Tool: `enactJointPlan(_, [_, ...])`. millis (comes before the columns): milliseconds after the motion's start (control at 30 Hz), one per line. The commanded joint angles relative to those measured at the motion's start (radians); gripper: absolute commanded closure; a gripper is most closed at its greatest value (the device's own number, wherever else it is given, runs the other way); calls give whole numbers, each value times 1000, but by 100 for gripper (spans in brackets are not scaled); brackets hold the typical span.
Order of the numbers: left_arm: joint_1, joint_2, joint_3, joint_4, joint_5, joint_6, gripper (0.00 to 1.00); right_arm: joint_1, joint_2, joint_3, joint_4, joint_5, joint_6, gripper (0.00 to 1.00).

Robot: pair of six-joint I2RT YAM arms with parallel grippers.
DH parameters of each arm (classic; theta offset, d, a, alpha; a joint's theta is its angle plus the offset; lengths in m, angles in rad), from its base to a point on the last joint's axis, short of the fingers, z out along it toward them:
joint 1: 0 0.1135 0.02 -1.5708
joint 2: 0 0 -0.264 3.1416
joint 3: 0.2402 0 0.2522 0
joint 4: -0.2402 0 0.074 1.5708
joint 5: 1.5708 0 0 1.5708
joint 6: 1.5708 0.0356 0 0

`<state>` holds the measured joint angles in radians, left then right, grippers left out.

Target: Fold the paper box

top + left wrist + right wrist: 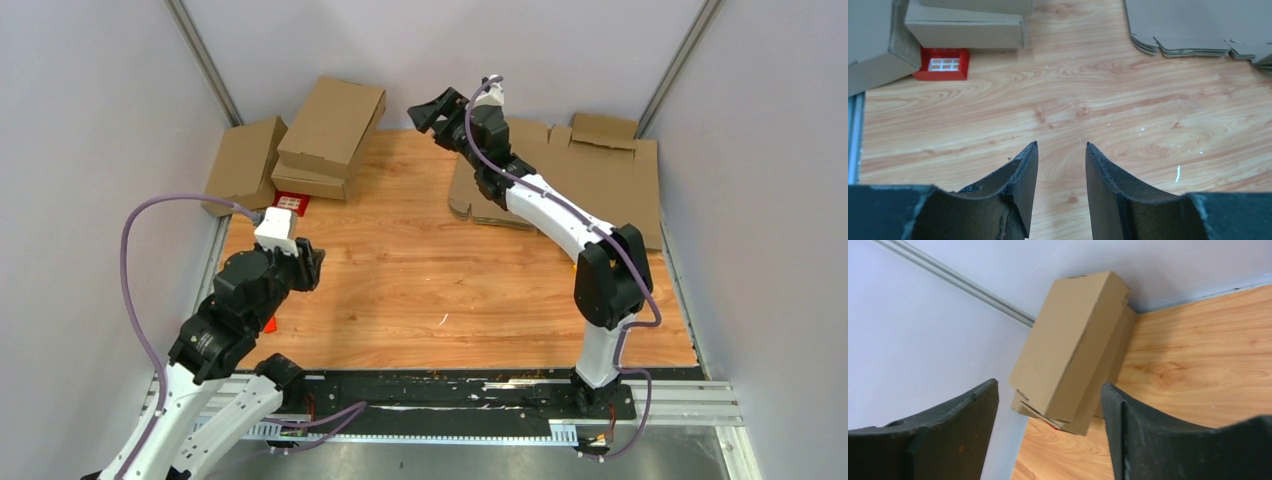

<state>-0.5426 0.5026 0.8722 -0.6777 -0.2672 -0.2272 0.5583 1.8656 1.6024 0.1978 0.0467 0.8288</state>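
Observation:
A folded paper box [332, 125] of plain brown cardboard lies closed on top of another carton [310, 180] at the back left corner. The right wrist view shows that paper box [1073, 345] ahead of the fingers, well apart from them. My right gripper [430, 108] [1048, 390] hangs raised near the back wall, to the right of the boxes, open and empty. Raised over the left side of the table, my left gripper [310, 265] [1061, 145] is open, with bare wood between its fingers.
A third closed carton [243, 163] [873, 50] leans at the far left edge. A small red card [291, 203] [943, 63] lies in front of the cartons. A wide sheaf of flat notched cardboard sheets [600, 170] [1198, 25] covers the back right.

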Motion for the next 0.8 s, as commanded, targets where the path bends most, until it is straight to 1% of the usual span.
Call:
enactJointPlan(0, [3,27,-21,67,43,-45,53,8,76,19,-60,52,-56,31])
enactJointPlan(33, [3,31,-26,71,43,-45,52,9,102,40,-60,56,-43,38])
enactJointPlan(67, [3,33,-29,74,42,-46,52,12,129,63,-59,63,-31,42])
enactJointPlan(133, [3,33,-37,78,39,-43,51,15,193,115,-44,77,-20,56])
enactJointPlan(167, [3,32,-38,77,38,-40,51,19,232,147,-37,89,-14,65])
enactJointPlan(233, [3,30,-39,72,39,-33,50,26,309,211,-19,106,8,88])
enactJointPlan(267, [3,28,-37,67,40,-30,50,29,352,245,-5,116,23,97])
enactJointPlan(300, [3,25,-38,62,38,-29,50,33,394,281,8,125,35,100])
enactJointPlan(367, [3,16,-40,55,34,-26,49,46,493,383,36,135,40,100])
enactJointPlan(433, [3,2,-45,50,33,-19,49,58,607,524,48,129,31,100])
enactJointPlan(567, [4,-25,-54,40,24,0,49,91,878,869,142,-7,58,100])
enactJointPlan(633, [3,-31,-55,36,24,7,49,113,968,997,181,-78,50,100])
enactJointPlan(667, [3,-33,-55,35,23,10,49,126,974,1006,190,-79,35,100])
enactJointPlan(700, [3,-34,-55,35,24,12,49,135,954,969,197,-60,19,100])
enactJointPlan(767, [3,-38,-55,34,30,12,49,144,870,812,237,18,10,100])
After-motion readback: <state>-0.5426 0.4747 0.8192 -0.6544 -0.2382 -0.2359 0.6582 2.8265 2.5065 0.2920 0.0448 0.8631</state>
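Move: The upper paper box, lying on another box in the far left corner, is about 18 cm ahead of the empty right gripper, some 22 cm to its left and 18 cm lower. The lower box is about 17 cm ahead, 24 cm left and 26 cm down. The red tray lies roughly 5 cm ahead, 32 cm left and 29 cm below. From the left gripper, the upper box is straight ahead by about 46 cm and 14 cm down. Shut the right gripper's open fingers into a closed tip while dropping down and forward, then sweep left at nearly level height into the right side of the stacked boxes, about 17 cm down, 15 cm left and 10 cm forward in all. Keep the wrist nearly steady and bring the closed fingertips against the side near the seam, nudging the upper box left. ##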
